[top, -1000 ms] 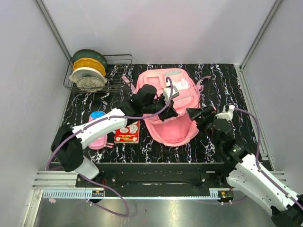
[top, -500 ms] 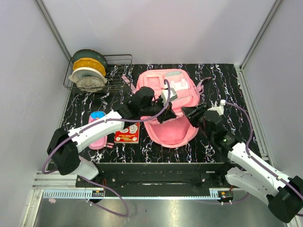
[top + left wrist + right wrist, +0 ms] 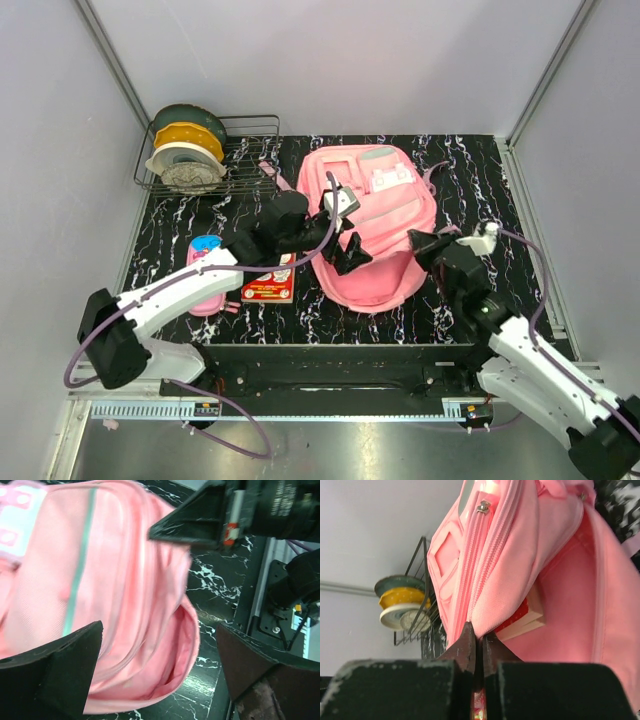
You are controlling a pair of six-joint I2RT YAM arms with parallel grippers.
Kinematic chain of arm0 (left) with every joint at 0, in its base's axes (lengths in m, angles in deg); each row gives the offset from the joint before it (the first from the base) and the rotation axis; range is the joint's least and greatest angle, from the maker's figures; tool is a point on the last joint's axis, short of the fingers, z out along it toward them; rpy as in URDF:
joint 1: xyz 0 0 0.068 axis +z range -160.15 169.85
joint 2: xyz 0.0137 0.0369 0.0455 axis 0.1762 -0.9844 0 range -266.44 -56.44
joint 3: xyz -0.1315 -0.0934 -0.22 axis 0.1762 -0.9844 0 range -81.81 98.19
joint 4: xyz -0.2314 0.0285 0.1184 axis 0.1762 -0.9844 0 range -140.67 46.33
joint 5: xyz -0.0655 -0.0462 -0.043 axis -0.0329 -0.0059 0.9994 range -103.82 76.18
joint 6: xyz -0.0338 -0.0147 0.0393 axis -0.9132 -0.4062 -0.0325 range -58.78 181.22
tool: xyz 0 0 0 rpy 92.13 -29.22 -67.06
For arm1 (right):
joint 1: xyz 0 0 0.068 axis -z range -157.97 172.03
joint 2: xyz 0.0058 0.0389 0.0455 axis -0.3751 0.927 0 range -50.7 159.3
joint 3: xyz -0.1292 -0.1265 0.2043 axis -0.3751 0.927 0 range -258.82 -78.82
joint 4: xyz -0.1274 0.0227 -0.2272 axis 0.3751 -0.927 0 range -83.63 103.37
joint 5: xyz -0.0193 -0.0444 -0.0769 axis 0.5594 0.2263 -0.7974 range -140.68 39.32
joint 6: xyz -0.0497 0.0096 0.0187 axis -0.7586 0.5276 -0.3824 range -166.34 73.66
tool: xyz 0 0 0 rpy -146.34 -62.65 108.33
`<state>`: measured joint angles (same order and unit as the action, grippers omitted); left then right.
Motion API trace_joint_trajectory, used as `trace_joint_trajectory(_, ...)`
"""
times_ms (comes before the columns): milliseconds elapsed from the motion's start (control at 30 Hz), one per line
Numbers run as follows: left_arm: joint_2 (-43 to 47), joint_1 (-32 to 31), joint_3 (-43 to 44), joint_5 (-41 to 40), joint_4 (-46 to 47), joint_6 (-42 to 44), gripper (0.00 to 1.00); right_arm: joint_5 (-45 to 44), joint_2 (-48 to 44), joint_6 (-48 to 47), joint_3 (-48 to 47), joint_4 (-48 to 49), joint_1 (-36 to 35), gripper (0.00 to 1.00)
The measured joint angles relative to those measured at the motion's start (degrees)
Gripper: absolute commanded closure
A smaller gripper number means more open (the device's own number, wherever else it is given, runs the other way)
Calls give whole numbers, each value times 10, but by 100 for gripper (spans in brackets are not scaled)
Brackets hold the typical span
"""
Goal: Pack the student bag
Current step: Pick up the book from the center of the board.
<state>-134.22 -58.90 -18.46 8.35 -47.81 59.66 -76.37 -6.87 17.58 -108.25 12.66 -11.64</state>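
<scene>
The pink student bag lies in the middle of the black marble table, its mouth toward the arms. My left gripper hovers open at the bag's left near edge, holding nothing. In the left wrist view its fingers stand wide apart over the bag's gaping mouth. My right gripper sits at the bag's right side. In the right wrist view it is shut on the bag's fabric rim. A red-covered book shows inside the bag.
A wire rack with plates stands at the back left. A pink-and-blue pencil case and a red book lie left of the bag. The right gripper shows at the top of the left wrist view.
My left gripper let go of the bag, opened and moved a little. My right gripper closed on the bag's rim. The bag settled flatter and shifted right.
</scene>
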Motion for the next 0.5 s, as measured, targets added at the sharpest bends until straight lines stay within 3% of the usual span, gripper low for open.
trace_joint_trajectory(267, 78, 19, -78, -122, 16, -29, 1, -146, -176, -40, 15, -113, 1, 100)
trace_joint_trajectory(333, 90, 43, -106, -149, 16, -46, 1, -167, -189, -43, 18, -123, 5, 84)
trace_joint_trajectory(367, 94, 56, -120, -165, 15, -57, 1, -172, -187, -45, 19, -125, 7, 56)
trace_joint_trajectory(400, 95, 69, -131, -180, 11, -65, 1, -174, -181, -48, 21, -125, 9, 43)
trace_joint_trajectory(500, 95, 113, -153, -216, -10, -93, 1, -155, -155, -74, 24, -129, 12, 18)
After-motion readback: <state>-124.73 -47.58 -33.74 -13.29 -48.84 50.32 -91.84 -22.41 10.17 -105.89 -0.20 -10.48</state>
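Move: The red book lies on the board about 20 cm to my left hand's left, 1 cm farther out and some 21 cm below it; the pink pouch is another 16 cm left of the book, level with it. The backpack's middle is about 10 cm ahead and 7 cm right of that hand, 15 cm down. My right hand, shut on the flap edge, has that middle 5 cm ahead, 7 cm left and 11 cm below, and the book 35 cm left, 4 cm back, 18 cm down. Still pinching the flap, my right hand hauls the backpack about 8 cm to my right and a little back and up, then stops, sinks a couple of centimetres and opens its fingers around the flap. My left hand, empty and wide open, leaves the bag and sweeps some 12 cm left towards the red book, also forward and then down, turning counter-clockwise about 35 degrees. ##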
